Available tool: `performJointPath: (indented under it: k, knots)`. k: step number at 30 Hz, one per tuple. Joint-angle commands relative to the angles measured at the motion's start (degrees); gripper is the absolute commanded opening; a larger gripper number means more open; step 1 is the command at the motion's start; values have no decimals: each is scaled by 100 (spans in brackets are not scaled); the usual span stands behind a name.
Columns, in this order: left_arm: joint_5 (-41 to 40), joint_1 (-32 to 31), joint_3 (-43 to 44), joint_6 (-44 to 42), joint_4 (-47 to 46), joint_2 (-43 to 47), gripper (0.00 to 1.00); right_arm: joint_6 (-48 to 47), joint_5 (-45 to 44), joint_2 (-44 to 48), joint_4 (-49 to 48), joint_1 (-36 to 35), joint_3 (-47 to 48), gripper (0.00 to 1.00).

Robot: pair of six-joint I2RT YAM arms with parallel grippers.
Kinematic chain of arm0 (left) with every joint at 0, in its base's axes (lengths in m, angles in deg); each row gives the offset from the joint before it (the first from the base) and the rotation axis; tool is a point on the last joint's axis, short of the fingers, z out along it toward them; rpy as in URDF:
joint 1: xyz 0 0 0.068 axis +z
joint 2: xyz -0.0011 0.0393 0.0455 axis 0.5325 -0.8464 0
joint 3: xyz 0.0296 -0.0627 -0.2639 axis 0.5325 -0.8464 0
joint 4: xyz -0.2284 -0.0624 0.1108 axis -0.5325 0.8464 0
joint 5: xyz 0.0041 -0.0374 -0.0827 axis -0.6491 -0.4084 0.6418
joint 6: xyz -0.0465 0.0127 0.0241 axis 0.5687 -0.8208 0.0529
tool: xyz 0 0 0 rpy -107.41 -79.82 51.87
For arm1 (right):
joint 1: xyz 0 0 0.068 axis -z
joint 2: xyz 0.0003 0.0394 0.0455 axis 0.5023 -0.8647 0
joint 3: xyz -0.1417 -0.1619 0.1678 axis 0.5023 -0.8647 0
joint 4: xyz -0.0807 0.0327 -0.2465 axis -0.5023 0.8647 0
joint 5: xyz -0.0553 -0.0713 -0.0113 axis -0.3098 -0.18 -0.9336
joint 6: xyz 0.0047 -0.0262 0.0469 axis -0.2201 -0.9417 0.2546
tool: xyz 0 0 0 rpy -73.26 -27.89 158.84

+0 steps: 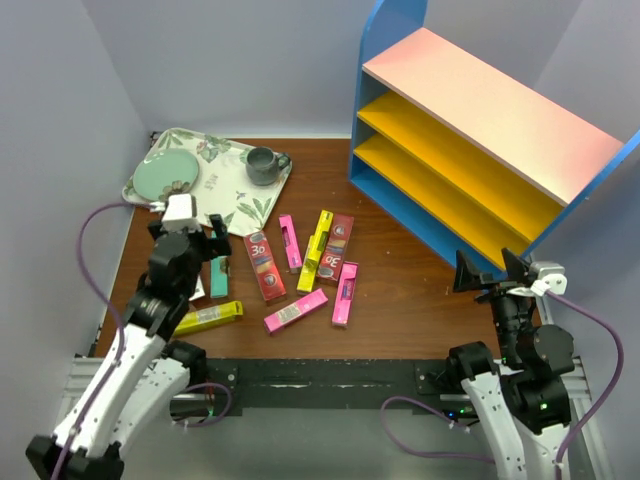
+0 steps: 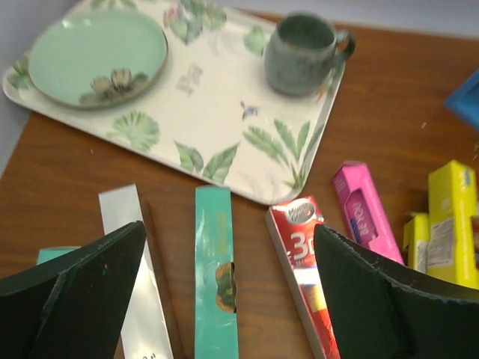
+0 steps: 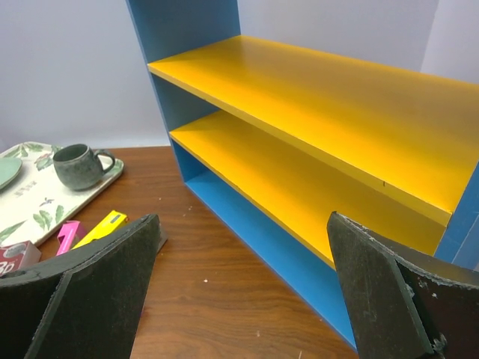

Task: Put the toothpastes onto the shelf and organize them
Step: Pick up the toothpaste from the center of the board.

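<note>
Several toothpastes lie loose on the table's left half: red ones [image 1: 264, 265], pink ones [image 1: 290, 242] [image 1: 345, 292], yellow ones [image 1: 316, 250] [image 1: 208, 317], teal ones and a white one. My left gripper [image 1: 190, 232] hovers open above a teal toothpaste [image 2: 213, 277], which lies between its fingers [image 2: 82, 284] in the left wrist view, with a white toothpaste [image 2: 135, 224] to the left and a red toothpaste [image 2: 299, 254] to the right. The shelf [image 1: 480, 130] stands at the back right, its boards [image 3: 299, 97] bare. In front of it my right gripper [image 1: 490, 272] is open and holds nothing.
A floral tray [image 1: 215, 185] at the back left carries a green plate [image 1: 165, 178] and a grey mug [image 1: 263, 165]. Bare wooden table [image 1: 410, 280] lies between the toothpastes and the shelf. Grey walls close in the left and back sides.
</note>
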Motion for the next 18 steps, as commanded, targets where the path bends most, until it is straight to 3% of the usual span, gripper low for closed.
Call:
performJointPath:
  k: [1,6,11,18]
  knots:
    - [226,48,483,441,521,-1125,100,88,-164,170,-10,-48,91,99]
    - [568,267,843,503,521,-2328,100,88,-182,170,7,-74,91,99]
    - [1421,1269,1028,529,302,-3217,99,79,-208,170,34,-109,91,99]
    - [1589,1366,1590,415,468,-4692,99,70,-279,170,16,-153,64,98]
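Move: The teal toothpaste box lies flat on the table, nearly beneath the left hand, about 21 cm below it and 4 cm ahead, neither left nor right. On the same table, the white box is some 7 cm left and 1 cm ahead, the red box 12 cm right and 4 cm ahead, and the yellow box 3 cm left and 9 cm back. From the right hand, the teal box is roughly 62 cm left, 13 cm ahead, 30 cm down. The open left hand dives about 14 cm and some 6 cm forward towards the teal box, tipping 35 degrees further down. ##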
